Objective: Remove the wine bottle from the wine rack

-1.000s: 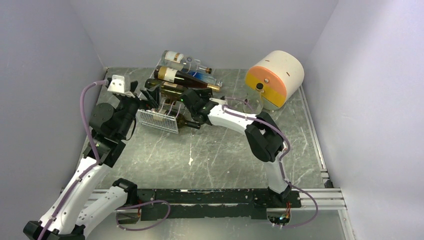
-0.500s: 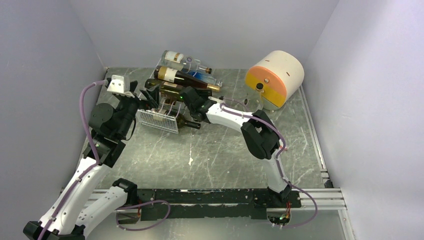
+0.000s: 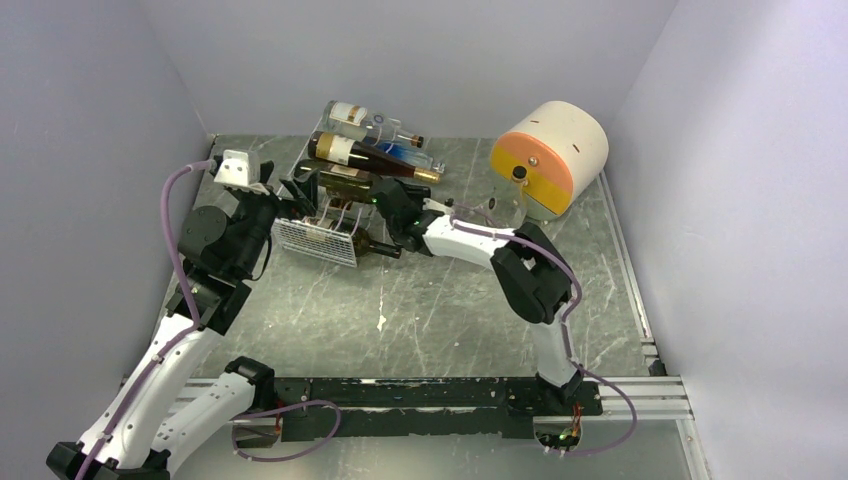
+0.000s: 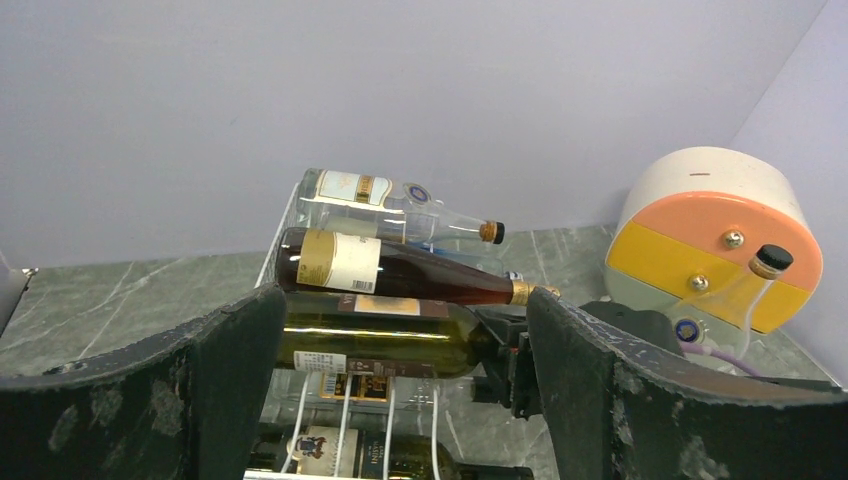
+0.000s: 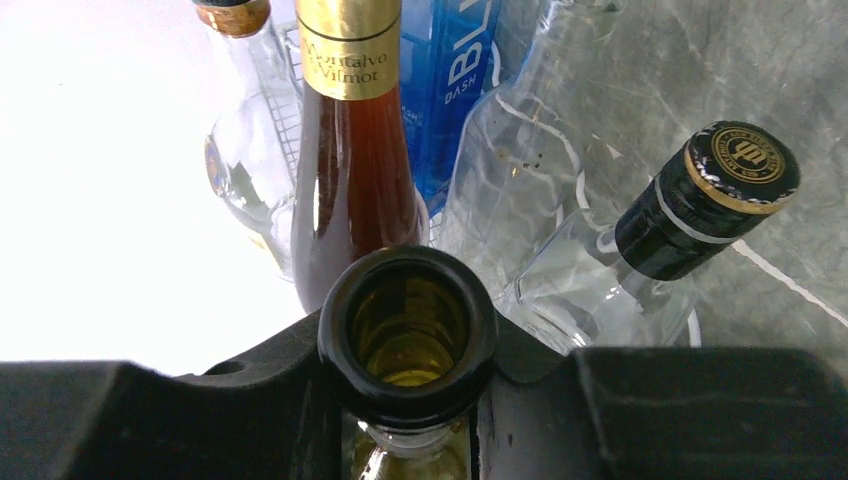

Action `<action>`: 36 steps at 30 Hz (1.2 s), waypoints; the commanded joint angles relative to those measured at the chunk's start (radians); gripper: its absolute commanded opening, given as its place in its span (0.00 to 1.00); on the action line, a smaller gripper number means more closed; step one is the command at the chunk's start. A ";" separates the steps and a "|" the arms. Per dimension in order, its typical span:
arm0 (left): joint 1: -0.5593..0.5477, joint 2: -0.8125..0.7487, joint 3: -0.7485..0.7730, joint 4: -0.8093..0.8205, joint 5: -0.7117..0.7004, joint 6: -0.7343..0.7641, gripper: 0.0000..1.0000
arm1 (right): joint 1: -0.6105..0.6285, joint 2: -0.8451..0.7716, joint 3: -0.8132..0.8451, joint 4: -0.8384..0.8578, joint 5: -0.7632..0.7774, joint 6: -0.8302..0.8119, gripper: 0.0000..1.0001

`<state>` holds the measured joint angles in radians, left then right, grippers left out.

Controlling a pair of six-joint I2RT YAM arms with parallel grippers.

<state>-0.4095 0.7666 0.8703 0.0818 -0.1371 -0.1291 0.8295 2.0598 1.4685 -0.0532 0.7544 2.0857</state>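
Note:
The white wire wine rack (image 3: 315,241) stands at the back left with several bottles lying across it. A green wine bottle (image 3: 345,182) lies in its middle row, neck pointing right. My right gripper (image 3: 392,207) is shut on that neck. In the right wrist view the bottle's open mouth (image 5: 407,330) sits just above the right gripper (image 5: 410,410), with a finger pressed on each side. My left gripper (image 3: 298,192) stands open at the rack's left end. In the left wrist view the left gripper (image 4: 405,300) frames the green bottle (image 4: 380,345) without touching it.
A brown bottle with gold foil (image 3: 370,157) and a clear bottle (image 3: 365,120) lie above the green one, a dark bottle (image 3: 375,245) below. A cream, orange and yellow drum (image 3: 550,155) stands at back right with a clear bottle (image 3: 505,200) against it. Walls close in behind and at both sides.
My right gripper has closed on the green bottle's neck, its arm shifting slightly at the rack. The left arm and its open gripper have stayed put.

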 commanded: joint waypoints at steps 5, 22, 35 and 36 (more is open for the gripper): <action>-0.009 -0.001 -0.002 0.032 -0.033 0.020 0.94 | 0.018 -0.162 -0.067 0.145 0.040 -0.139 0.05; -0.009 0.014 0.001 0.033 -0.029 0.021 0.94 | 0.023 -0.537 -0.319 0.512 0.116 -0.972 0.00; -0.009 0.033 0.005 0.029 -0.002 0.008 0.94 | 0.003 -0.984 -0.422 0.170 -0.043 -1.564 0.00; -0.009 0.035 0.008 0.026 0.003 0.006 0.94 | 0.002 -1.011 -0.423 0.126 -0.043 -1.596 0.00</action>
<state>-0.4095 0.7952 0.8700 0.0818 -0.1547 -0.1196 0.8391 1.1564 1.0309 0.1848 0.7284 0.6880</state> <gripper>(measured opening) 0.938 0.366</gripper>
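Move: The right hand is already shut on the neck of the dark green wine bottle, whose middle lies some 12 cm to its left and 2 cm farther out. Open table is about 12 cm to the right, 3 cm nearer and 12 cm below. The brown bottle lies 7 cm farther out and 6 cm left; the standing clear bottle is about 25 cm right and 2 cm nearer. From the left hand, the green bottle is roughly 15 cm ahead, 6 cm right and 24 cm down. Up some 22 cm, and back and to the right by about 13 cm each, the right hand draws the wine bottle away from the rack by its neck, starting slowly up and back, then speeding up with the rightward swing. Its fingers keep their pinch while the wrist rolls about 50 degrees, left side down, and tips up from a downward slant to roughly level. ##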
